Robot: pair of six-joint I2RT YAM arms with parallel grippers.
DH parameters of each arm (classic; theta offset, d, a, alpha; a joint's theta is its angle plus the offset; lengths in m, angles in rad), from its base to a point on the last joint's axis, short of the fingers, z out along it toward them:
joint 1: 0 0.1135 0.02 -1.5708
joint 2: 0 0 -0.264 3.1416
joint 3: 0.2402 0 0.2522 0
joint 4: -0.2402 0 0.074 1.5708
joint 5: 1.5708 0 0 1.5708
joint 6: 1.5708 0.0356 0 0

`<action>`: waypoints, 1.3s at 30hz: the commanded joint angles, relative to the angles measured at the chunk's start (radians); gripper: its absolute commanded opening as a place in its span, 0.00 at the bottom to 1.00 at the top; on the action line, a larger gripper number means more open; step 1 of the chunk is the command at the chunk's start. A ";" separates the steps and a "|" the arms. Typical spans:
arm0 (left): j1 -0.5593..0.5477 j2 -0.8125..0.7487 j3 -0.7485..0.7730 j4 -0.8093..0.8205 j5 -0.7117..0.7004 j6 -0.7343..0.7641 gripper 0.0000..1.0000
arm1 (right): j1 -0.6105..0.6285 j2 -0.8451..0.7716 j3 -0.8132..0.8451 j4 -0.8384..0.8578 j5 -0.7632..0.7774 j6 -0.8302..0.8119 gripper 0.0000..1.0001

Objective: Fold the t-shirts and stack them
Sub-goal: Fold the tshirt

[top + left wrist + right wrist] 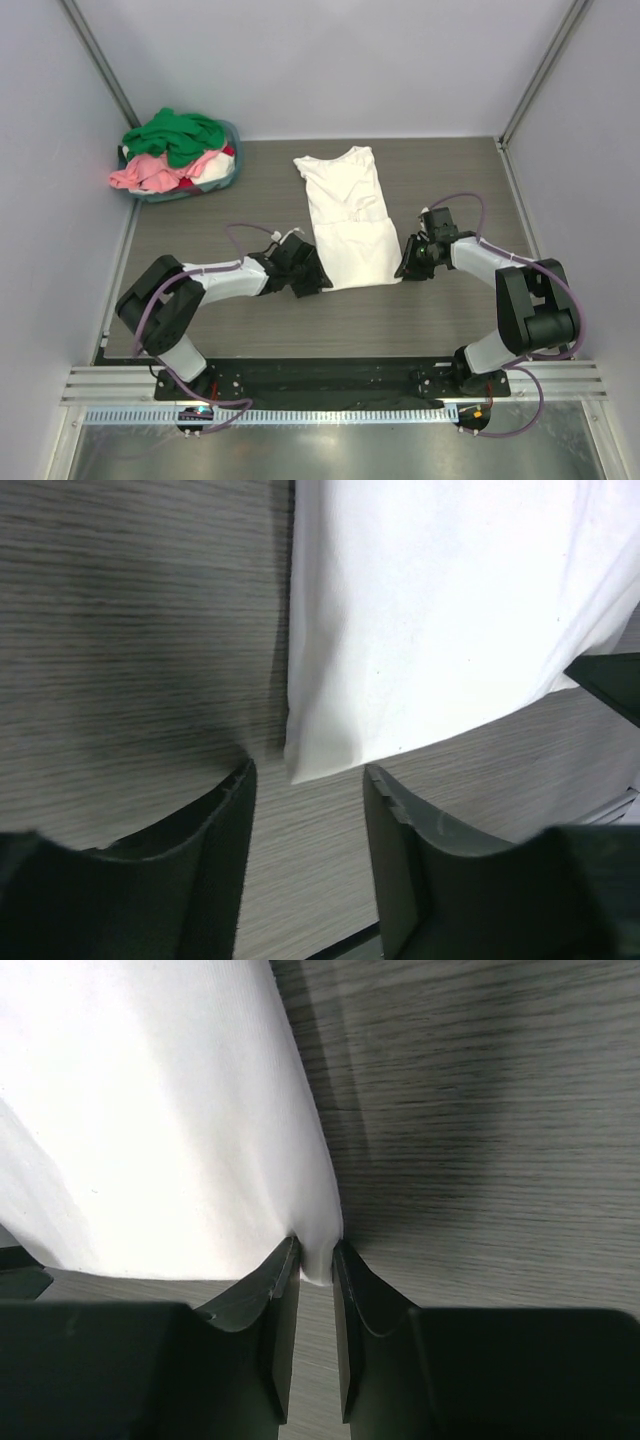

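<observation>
A white t-shirt [348,215] lies folded into a long strip in the middle of the table, collar end far. My left gripper [312,282] is open at its near left corner. In the left wrist view the corner of the white t-shirt [430,610] sits just beyond the tips of the left gripper [308,772], not pinched. My right gripper [405,268] is closing on the near right corner. The right wrist view shows the right gripper [317,1257] closing on the white t-shirt [150,1110]. Green [178,135], pink [145,175] and red [228,152] shirts lie piled at the far left.
The pile sits in a shallow blue-grey basket [236,165] in the far left corner, against the left wall. Grey walls enclose the table on the left, far and right sides. Bare wood-grain table [450,180] surrounds the white shirt.
</observation>
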 commanded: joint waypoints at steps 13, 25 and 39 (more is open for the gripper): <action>-0.004 0.034 -0.038 0.084 -0.018 -0.028 0.00 | 0.000 0.006 -0.060 -0.004 -0.030 0.013 0.16; -0.069 -0.245 -0.097 -0.129 -0.055 -0.080 0.00 | 0.002 -0.253 -0.118 -0.211 -0.096 0.105 0.01; -0.259 -0.662 -0.030 -0.515 -0.140 -0.301 0.00 | 0.010 -0.718 0.056 -0.676 -0.135 0.163 0.01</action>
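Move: The t-shirt strip's near left corner lies just in front of the left hand's open fingers, about 1 cm ahead, 1 cm to the right and 2 cm below; the strip's crosswise fold edge is some 14 cm ahead and 6 cm right of that hand, its far end roughly 29 cm ahead and 3 cm right, both about 2 cm lower. The near right corner is already between the right hand's nearly shut fingers, about 1 cm below the hand point, straight under it. The t-shirt's near left corner is pinched as the left hand edges about 1 cm forward, right and down onto it and shuts; the right hand, hardly moving, tightens its fingers on the near right corner. Then both draw the near edge back towards the bases and soon upwards, some 11 cm each way, keeping both corners pinched and tilting about 10 degrees. ##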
